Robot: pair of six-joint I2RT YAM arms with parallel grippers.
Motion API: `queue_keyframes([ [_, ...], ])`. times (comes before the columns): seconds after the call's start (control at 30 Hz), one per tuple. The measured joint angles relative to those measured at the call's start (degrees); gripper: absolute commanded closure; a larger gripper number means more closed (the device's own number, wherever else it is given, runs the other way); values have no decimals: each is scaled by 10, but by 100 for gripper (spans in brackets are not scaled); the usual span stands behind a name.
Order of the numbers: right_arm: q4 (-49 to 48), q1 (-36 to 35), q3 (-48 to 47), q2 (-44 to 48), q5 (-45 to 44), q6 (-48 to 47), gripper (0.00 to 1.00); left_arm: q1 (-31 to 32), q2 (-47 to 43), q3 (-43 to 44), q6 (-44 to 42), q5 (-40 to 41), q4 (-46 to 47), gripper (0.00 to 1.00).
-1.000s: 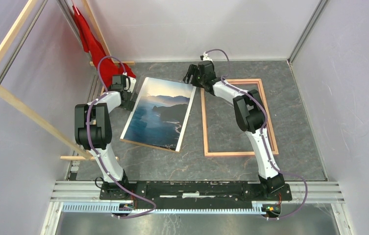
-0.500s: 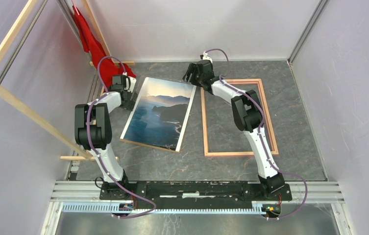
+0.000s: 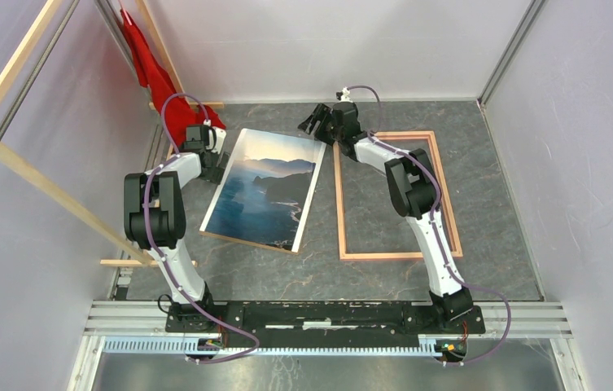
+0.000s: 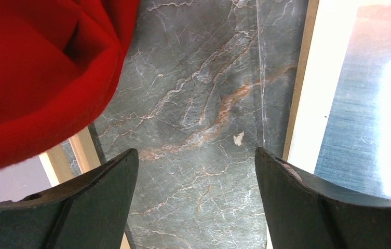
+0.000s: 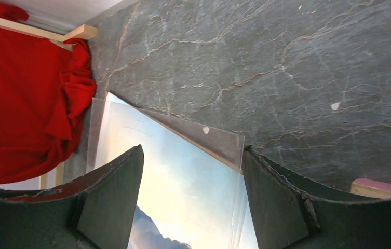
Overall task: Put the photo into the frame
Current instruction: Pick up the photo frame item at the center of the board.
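Note:
The photo [image 3: 266,189], blue mountains and sea under a pale sky, lies face up left of centre. To its right the thin-railed frame [image 3: 340,204] lies flat; its pink corner [image 5: 385,187] shows in the right wrist view. My right gripper [image 3: 312,125] hovers open over the photo's far right corner, and the pale sky [image 5: 183,192] fills the gap between its fingers [image 5: 192,155]. My left gripper [image 3: 215,169] stands open just off the photo's left edge, over bare table [image 4: 197,158]. The photo's white border [image 4: 318,93] runs past its right finger.
A clear sheet [image 5: 219,142] lies on the photo and overhangs its far corner. A brown board edge [image 4: 301,78] shows under the photo. Red cloth [image 3: 150,69] hangs at the back left by wooden rails [image 3: 42,183]. Cage walls stand close around.
My right gripper has turned and shifted slightly to the left over the photo's far corner, its jaws a touch narrower. The left arm and the photo have not moved.

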State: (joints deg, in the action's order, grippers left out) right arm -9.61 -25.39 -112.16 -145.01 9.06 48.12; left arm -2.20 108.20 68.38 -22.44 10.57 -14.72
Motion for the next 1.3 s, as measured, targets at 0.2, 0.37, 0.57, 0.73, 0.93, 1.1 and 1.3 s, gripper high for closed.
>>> queue_keyframes([
  [0.2, -49, 1, 38, 11, 33, 25, 27, -1, 0, 0, 0, -2, 0, 12],
  [0.37, -118, 1, 93, 35, 75, 68, 30, -1, 0, 0, 0, -2, 0, 12],
  [0.57, -176, 0, 149, 70, 114, 101, 32, -1, 0, 0, 0, -3, 0, 13],
  [0.73, -216, -1, 194, 109, 150, 112, 32, -1, 1, 0, 0, -3, -1, 14],
  [0.93, -216, -16, 247, 160, 178, 75, 39, 0, 4, 5, 0, -3, -3, 16],
  [1.1, -218, -34, 307, 189, 195, 64, 70, 0, 6, 7, 0, -3, -2, 16],
  [1.3, -206, -38, 326, 191, 203, 60, 98, 0, 7, 11, 0, -3, -9, 6],
])
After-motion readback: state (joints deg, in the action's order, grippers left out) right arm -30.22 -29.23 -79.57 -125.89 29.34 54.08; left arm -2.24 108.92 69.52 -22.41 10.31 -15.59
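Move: The middle of the clear sheet lies about 20 cm back, 16 cm left and 4 cm below the right hand, whose open fingers are at the sheet's far right corner. Under the sheet, the photo's middle is some 21 cm back, 14 cm left and 5 cm below; the frame's is about 22 cm back, 24 cm right and 5 cm down. From the idle left hand, the sheet's middle is roughly 12 cm right, 5 cm back and 3 cm below. Right hand draws back about 14 cm along the clear sheet's right edge, rises, dips and pinches that edge. ##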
